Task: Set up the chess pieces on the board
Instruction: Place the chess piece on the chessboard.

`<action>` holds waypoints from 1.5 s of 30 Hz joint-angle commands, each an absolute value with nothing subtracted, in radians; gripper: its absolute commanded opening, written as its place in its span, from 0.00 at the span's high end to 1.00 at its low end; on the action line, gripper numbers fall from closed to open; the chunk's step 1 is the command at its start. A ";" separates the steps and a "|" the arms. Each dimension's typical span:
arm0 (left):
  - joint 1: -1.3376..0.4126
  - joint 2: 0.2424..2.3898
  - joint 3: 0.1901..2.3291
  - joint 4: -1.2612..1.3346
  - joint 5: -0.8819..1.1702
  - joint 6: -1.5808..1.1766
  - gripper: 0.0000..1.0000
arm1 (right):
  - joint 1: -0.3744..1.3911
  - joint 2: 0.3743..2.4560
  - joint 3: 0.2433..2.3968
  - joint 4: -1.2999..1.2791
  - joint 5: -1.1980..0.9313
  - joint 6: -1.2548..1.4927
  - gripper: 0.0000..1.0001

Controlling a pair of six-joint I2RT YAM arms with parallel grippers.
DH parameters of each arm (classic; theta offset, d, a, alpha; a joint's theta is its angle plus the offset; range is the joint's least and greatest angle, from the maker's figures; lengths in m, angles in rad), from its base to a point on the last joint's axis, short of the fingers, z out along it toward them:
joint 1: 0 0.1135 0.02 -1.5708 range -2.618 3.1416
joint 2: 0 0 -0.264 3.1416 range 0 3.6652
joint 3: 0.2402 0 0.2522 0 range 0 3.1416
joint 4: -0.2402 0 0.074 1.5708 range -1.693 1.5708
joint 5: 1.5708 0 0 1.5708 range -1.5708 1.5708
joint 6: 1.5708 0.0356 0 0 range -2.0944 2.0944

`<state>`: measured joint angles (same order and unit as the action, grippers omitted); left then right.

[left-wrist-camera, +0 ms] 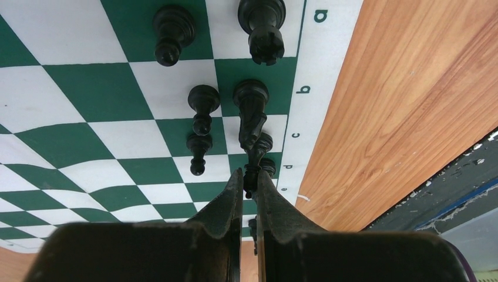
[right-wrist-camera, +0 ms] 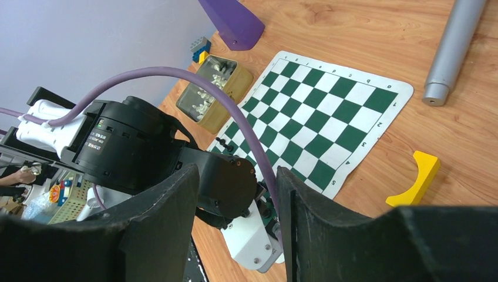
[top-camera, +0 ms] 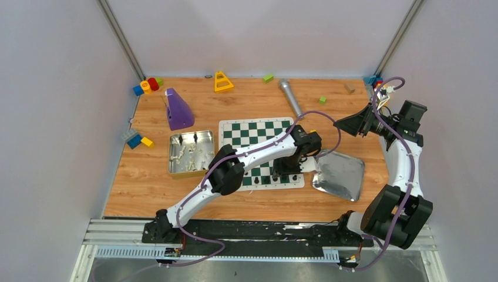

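Observation:
The green-and-white board [top-camera: 258,130] lies mid-table, also visible in the left wrist view [left-wrist-camera: 88,94] and the right wrist view [right-wrist-camera: 329,111]. Several black chess pieces [left-wrist-camera: 202,108] stand in its edge rows beside the letters a to e. My left gripper [left-wrist-camera: 249,172] hangs low over that edge [top-camera: 288,171], shut on the top of a small black chess piece [left-wrist-camera: 252,177]. Cream chess pieces lie in a tin tray [top-camera: 191,153] left of the board. My right gripper [right-wrist-camera: 238,176] is raised at the right side [top-camera: 347,124], open and holding nothing.
A shiny metal tray [top-camera: 339,175] lies right of the board. Behind the board are a purple cone [top-camera: 176,108], a grey microphone [top-camera: 290,97], a yellow triangle toy [top-camera: 223,82] and scattered coloured blocks [top-camera: 147,86]. A yellow arch block [right-wrist-camera: 414,179] sits near the board.

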<state>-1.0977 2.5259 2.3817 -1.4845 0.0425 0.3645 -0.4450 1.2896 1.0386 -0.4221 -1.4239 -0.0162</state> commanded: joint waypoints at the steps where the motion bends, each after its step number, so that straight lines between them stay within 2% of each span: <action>1: -1.107 2.543 2.418 -1.483 0.039 0.363 0.88 | -0.449 1.286 1.038 -0.412 -1.476 -0.025 0.48; 4: -1.107 2.545 2.418 -1.483 0.036 0.359 0.83 | -0.449 1.287 1.036 -0.412 -1.475 -0.025 0.48; 7: -1.108 2.541 2.420 -1.482 0.036 0.356 0.72 | -0.449 1.290 1.036 -0.412 -1.477 -0.025 0.48; 22: -1.110 2.444 2.421 -1.453 0.017 0.344 0.48 | -0.449 1.306 1.034 -0.412 -1.465 -0.025 0.48; 26: -1.108 2.351 2.381 -1.426 0.018 0.349 0.43 | -0.449 1.308 1.034 -0.411 -1.451 -0.029 0.48; 32: -1.084 2.085 2.166 -1.314 0.003 0.377 0.34 | -0.447 1.322 1.040 -0.413 -1.422 -0.029 0.48; 39: -0.901 1.809 1.860 -1.201 0.003 0.363 0.27 | -0.447 1.326 1.040 -0.413 -1.387 -0.036 0.48; 45: -0.605 1.656 1.647 -1.105 0.028 0.289 0.27 | -0.445 1.349 1.040 -0.413 -1.367 -0.043 0.48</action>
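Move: The left hand's fingertips are still closed on the upper part of a black piece, set down on the c-file square of the first rank, its middle roughly 2 cm below the hand point. A pawn stands 3 cm ahead of that piece, the knight 3 cm to its right and another black piece 3 cm to its left, all level with or near it in height. The piece tray lies about 27 cm left and 9 cm ahead of this hand. From the right hand, the held piece is some 20 cm left, 10 cm back and 24 cm below. Staying down in place at first, the left hand opens its fingers wide and lets go of the black piece. It then goes nearly straight up about 10 cm, clear of the pieces, and swings left some 14 cm and forward about half as far over the board towards the piece tray, fingers open, with the wrist tilting and turning counter-clockwise. ##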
